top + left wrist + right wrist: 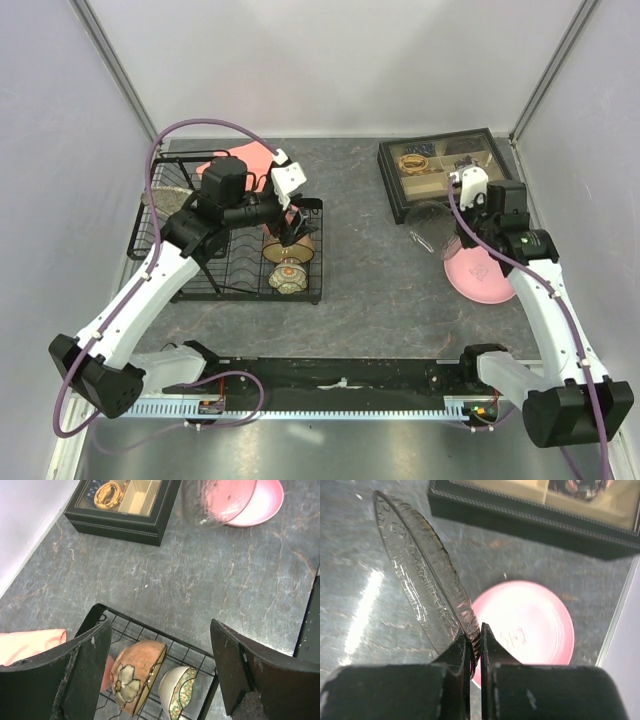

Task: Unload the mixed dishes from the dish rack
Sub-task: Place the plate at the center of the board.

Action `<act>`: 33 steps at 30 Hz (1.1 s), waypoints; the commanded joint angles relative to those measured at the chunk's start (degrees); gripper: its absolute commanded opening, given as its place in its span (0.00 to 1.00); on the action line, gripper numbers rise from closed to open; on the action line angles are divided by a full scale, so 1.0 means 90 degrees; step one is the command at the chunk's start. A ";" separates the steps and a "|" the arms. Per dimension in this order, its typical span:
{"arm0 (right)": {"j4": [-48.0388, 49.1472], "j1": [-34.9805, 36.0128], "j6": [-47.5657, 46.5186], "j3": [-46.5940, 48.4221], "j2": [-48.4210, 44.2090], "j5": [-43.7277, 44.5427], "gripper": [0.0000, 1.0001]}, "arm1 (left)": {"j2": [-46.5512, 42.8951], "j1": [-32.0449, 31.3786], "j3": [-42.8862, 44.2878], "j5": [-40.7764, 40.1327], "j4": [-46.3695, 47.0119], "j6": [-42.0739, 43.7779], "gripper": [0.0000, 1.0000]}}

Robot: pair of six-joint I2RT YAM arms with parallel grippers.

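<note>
The black wire dish rack (225,268) stands at the left. On its base an orange flowered bowl (137,672) and a cream bowl with a patterned inside (177,690) stand on edge side by side. My left gripper (160,630) hangs open just above them, touching neither. A grey speckled bowl (172,178) shows in the rack's far corner. At the right, my right gripper (475,635) is shut on the rim of a clear glass plate (420,575), held tilted above the table beside the pink plate (530,625), which lies flat.
A black compartmented tray (445,170) of trinkets sits at the back right, close to the right arm. A pink folded cloth (245,160) lies behind the rack.
</note>
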 commanded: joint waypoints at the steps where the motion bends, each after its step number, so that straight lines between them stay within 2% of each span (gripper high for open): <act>1: -0.0029 -0.0590 -0.0291 -0.0293 -0.0179 -0.0289 0.00 | -0.0225 -0.0015 -0.0146 -0.0163 0.0046 0.0341 0.85; 20: -0.0536 -0.3792 -0.1803 -0.0811 0.0680 -0.2232 0.00 | -0.0186 -0.0015 -0.0440 -0.0153 0.0144 0.0448 0.84; 26: -0.0898 -0.4379 -0.2263 -0.0675 0.1295 -0.2847 0.00 | -0.0167 -0.0015 -0.0440 -0.0133 0.0124 0.0428 0.84; 33: -0.0918 -0.4653 -0.2625 -0.0675 0.1813 -0.3092 0.00 | -0.0137 -0.0015 -0.0440 -0.0114 0.0124 0.0438 0.84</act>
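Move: The pink plate, where the held clear plate is headed, lies flat roughly 10 cm to the right hand's right, about 3 cm nearer the base and some 18 cm below. The black glass-topped box is the closest neighbour, its middle about 22 cm ahead of this hand, 2 cm to its right and 15 cm below. From the open left hand over the rack, the pink plate is some 45 cm to the right, 1 cm back and 28 cm down. The clear plate, still pinched by its edge in the shut right fingers, travels about 13 cm right and nearly as far down, drawing back some 5 cm, to come over the pink plate. The sideways travel dies out towards the end while the lowering goes on, the fingers tipping some 20 degrees more steeply down and turning slightly clockwise. The open left hand sinks a few centimetres above the rack, then holds still. ##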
